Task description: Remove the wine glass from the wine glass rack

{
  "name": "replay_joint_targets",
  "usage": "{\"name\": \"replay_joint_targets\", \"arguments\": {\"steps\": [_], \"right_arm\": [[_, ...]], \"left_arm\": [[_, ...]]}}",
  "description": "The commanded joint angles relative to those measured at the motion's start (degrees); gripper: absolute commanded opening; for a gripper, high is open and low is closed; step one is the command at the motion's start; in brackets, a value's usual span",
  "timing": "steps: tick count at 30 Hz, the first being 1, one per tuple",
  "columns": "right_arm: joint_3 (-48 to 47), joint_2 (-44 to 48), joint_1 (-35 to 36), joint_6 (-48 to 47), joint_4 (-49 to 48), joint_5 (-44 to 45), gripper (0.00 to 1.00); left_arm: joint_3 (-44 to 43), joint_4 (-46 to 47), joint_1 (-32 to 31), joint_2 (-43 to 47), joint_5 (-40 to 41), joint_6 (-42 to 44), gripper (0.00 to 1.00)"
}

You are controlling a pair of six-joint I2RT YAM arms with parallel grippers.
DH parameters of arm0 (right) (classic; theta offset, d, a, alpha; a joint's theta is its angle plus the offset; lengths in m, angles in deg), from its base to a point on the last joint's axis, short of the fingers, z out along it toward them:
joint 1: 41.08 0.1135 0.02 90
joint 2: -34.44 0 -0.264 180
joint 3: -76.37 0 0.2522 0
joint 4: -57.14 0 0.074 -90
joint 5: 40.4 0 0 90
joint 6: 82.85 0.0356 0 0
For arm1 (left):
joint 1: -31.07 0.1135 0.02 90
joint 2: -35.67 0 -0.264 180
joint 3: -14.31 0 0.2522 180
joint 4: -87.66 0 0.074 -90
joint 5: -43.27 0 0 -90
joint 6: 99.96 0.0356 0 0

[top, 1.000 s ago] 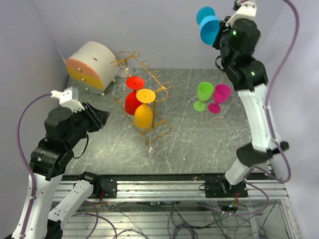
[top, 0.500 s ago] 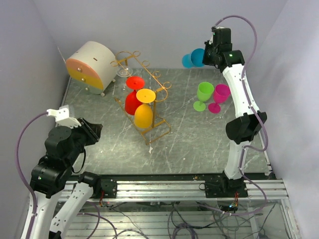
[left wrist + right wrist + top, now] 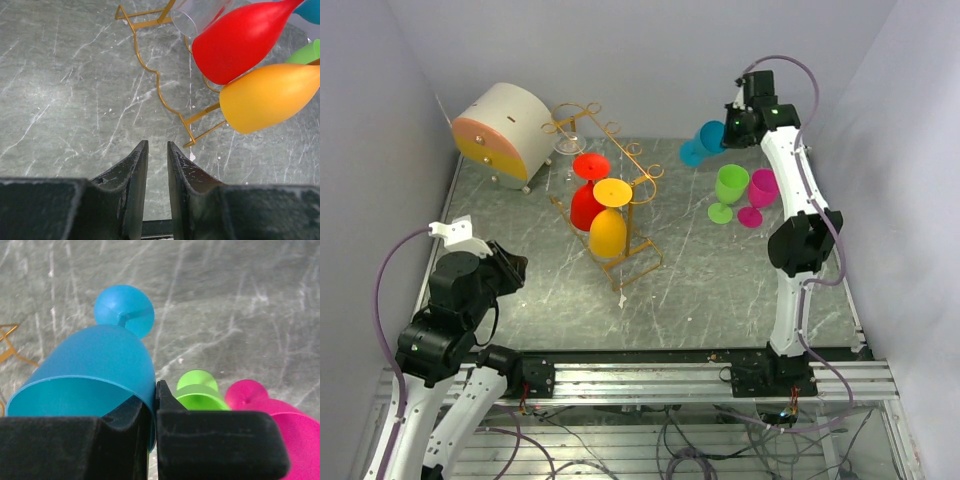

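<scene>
The gold wire wine glass rack [image 3: 642,183] stands at the back middle of the table, with a red wine glass [image 3: 585,205] and an orange wine glass [image 3: 608,232] hanging from its rails. My right gripper [image 3: 732,130] is shut on the rim of a blue wine glass [image 3: 705,140], held tilted in the air right of the rack. In the right wrist view one finger sits inside the blue wine glass [image 3: 100,365], the other outside. My left gripper [image 3: 157,145] hovers over bare table near the rack [image 3: 150,75], jaws slightly apart and empty.
A green glass [image 3: 730,185] and a pink glass [image 3: 763,190] stand upright at the back right, just below the blue one. A round white-and-orange drawer box [image 3: 505,130] sits at the back left. A clear glass [image 3: 197,15] hangs at the rack's far end.
The right arm has swung down and to the left with the blue glass, from high up to just above the back of the table. The left arm has drawn back toward the near left.
</scene>
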Motion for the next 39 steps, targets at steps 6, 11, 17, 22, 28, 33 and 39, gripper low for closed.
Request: {"name": "replay_joint_targets", "arguments": {"steps": [6,11,17,22,28,33,39], "right_arm": [[-6.46,-3.62,7.21,-3.7,5.05,2.53,0.0],[-1.49,-0.34,10.93,-3.96,5.45,6.42,0.0],[10.47,11.22,10.91,-1.63,-0.51,11.35,0.0],[12.37,15.62,0.65,2.92,-6.17,4.14,0.0],[5.97,10.26,-8.51,7.39,-4.93,5.54,0.0],[6.81,8.76,-15.0,10.03,-2.27,11.66,0.0],[21.06,17.62,-20.46,11.38,-7.33,14.92,0.0]], "left_arm": [[0.16,1.35,-0.03,0.67,1.72,0.22,0.32],[0.33,1.52,-0.02,0.47,1.72,0.1,0.33],[0.22,1.35,-0.04,0.54,1.73,0.1,0.32],[0.39,1.58,-0.04,1.23,1.81,0.1,0.32],[0.35,1.46,-0.03,1.32,1.65,0.15,0.32],[0.39,1.62,-0.04,1.65,1.49,0.26,0.32],[0.35,1.44,-0.03,1.37,1.76,0.13,0.32]]}}
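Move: Off to the right hand's right lies the open table that the held blue wine glass is taken to, about 20 cm right, 5 cm back and 22 cm below. Nearer stand the green wine glass, some 3 cm right and 10 cm back, and the pink one, 12 cm right and 11 cm back, both roughly 14 cm lower. From the left hand that open spot is about 30 cm ahead, 65 cm right and 25 cm below. Keeping its pinch on the blue glass's rim, the right hand first swings about 8 cm left, then draws back and dips, before lifting and sweeping right past the far side of the green and pink glasses. It sinks again over the open table, ending some 19 cm right of its start and near its starting height, wrist turned about 30 degrees clockwise. ##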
